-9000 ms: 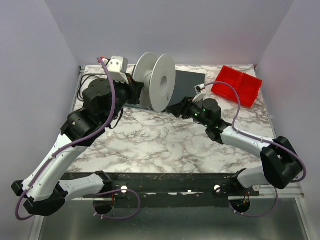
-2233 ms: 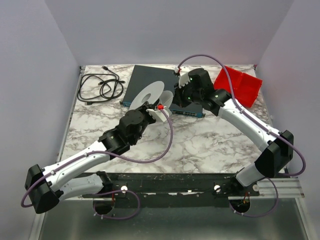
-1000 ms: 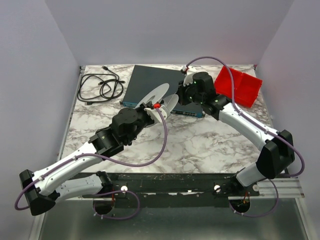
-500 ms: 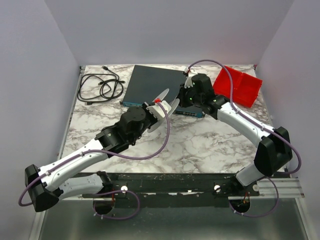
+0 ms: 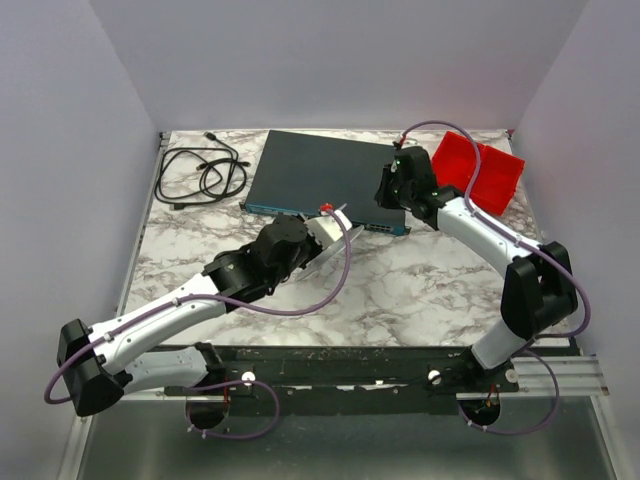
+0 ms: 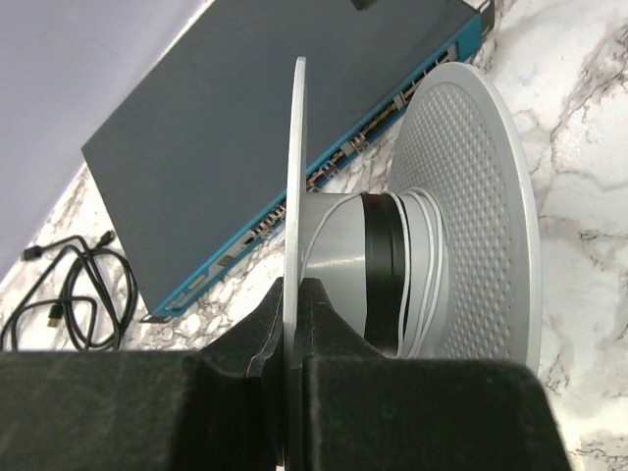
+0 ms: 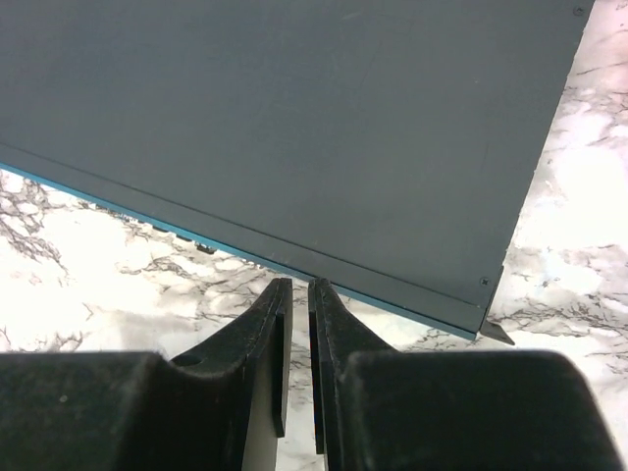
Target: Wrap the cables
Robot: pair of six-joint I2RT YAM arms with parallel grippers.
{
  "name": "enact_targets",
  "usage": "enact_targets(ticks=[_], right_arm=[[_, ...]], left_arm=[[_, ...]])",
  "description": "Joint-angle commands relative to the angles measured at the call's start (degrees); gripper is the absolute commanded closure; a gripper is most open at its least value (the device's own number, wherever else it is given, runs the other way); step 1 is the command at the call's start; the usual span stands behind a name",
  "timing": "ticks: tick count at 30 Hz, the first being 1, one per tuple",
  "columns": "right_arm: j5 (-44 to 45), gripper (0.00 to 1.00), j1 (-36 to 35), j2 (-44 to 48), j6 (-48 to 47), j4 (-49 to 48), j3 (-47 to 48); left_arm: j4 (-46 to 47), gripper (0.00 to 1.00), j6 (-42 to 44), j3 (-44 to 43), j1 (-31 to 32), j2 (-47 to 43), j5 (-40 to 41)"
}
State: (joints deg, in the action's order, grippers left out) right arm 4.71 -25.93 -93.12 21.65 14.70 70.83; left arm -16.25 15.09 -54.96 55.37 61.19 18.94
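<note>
My left gripper (image 6: 292, 287) is shut on the edge of the near flange of a white spool (image 6: 471, 196). It holds the spool tilted just in front of the dark switch box (image 5: 310, 170), near the table's middle (image 5: 322, 255). A very thin white cable (image 6: 424, 265) lies in a few turns on the grey hub beside a black band. One strand runs from the hub up along the clamped flange. My right gripper (image 7: 299, 287) hovers over the front right corner of the box (image 5: 384, 196). Its jaws are nearly together and nothing shows between them.
The dark box with a teal front (image 7: 294, 118) lies at the back centre. A thicker black cord with plugs (image 5: 200, 175) is coiled at the back left and also shows in the left wrist view (image 6: 69, 294). A red bin (image 5: 480, 170) stands at the back right.
My left arm has brought the spool down and toward the near side, turning it more edge-on to the top view. My right gripper has drawn away from the spool toward the box's right corner.
</note>
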Motion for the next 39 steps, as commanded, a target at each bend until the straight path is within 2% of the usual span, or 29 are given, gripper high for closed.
enact_targets(ticks=[1,7,13,18,23,28,33,39], right_arm=[[2.7,0.80,-0.6,0.5,1.2,0.8,-0.9],[3.2,0.78,-0.5,2.3,1.2,1.7,-0.9],[0.5,0.72,-0.5,8.4,0.5,1.5,-1.9],[2.6,0.65,-0.5,13.8,4.0,-1.4,-9.1],[0.0,0.58,-0.5,24.6,13.3,-18.8,-26.9],[-6.8,0.58,-1.1,29.9,24.9,-35.7,-41.2],[1.2,0.57,-10.0,28.2,28.0,-50.7,-49.2],[7.7,0.55,-17.0,18.7,26.5,-67.8,-52.4]], left_arm=[[1.0,1.00,-3.7,-2.9,0.3,0.9,-1.3],[-0.4,1.00,-6.5,-3.3,0.3,2.6,-1.0],[-2.4,1.00,-7.4,-5.6,0.2,4.6,0.8],[-2.7,1.00,-10.4,-7.2,-0.4,5.3,0.8],[-5.7,1.00,-14.8,-12.6,-2.4,5.1,-0.1],[-7.4,1.00,-18.6,-16.3,-2.6,6.0,1.1],[-7.7,1.00,-22.0,-19.0,-2.6,6.9,4.1],[-9.4,1.00,-25.3,-23.2,-2.6,8.4,7.9]])
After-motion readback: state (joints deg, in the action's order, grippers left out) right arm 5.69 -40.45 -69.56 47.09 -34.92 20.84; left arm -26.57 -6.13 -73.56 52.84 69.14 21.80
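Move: The white spool, still pinched by its left flange, has its middle about 4 cm ahead of the left hand, 6 cm right and 3 cm below. From the empty right hand the spool lies roughly 12 cm back, 11 cm left and 6 cm higher; its loose wire can't be seen. The black box's middle is about 11 cm ahead of the right hand, 13 cm left, 13 cm below; the red bin's is 12 cm ahead, 24 cm right, 14 cm below. The spool stays pinched at its left flange as the left hand first sinks a little, then lifts it to end about 6 cm higher, turning it counter-clockwise. The empty right hand rises off the box's near edge, then sweeps back some 14 cm and down, finally swinging left beside and below the spool towards the hanging wire, rolling its left side up and opening its fingers to nearly half. ##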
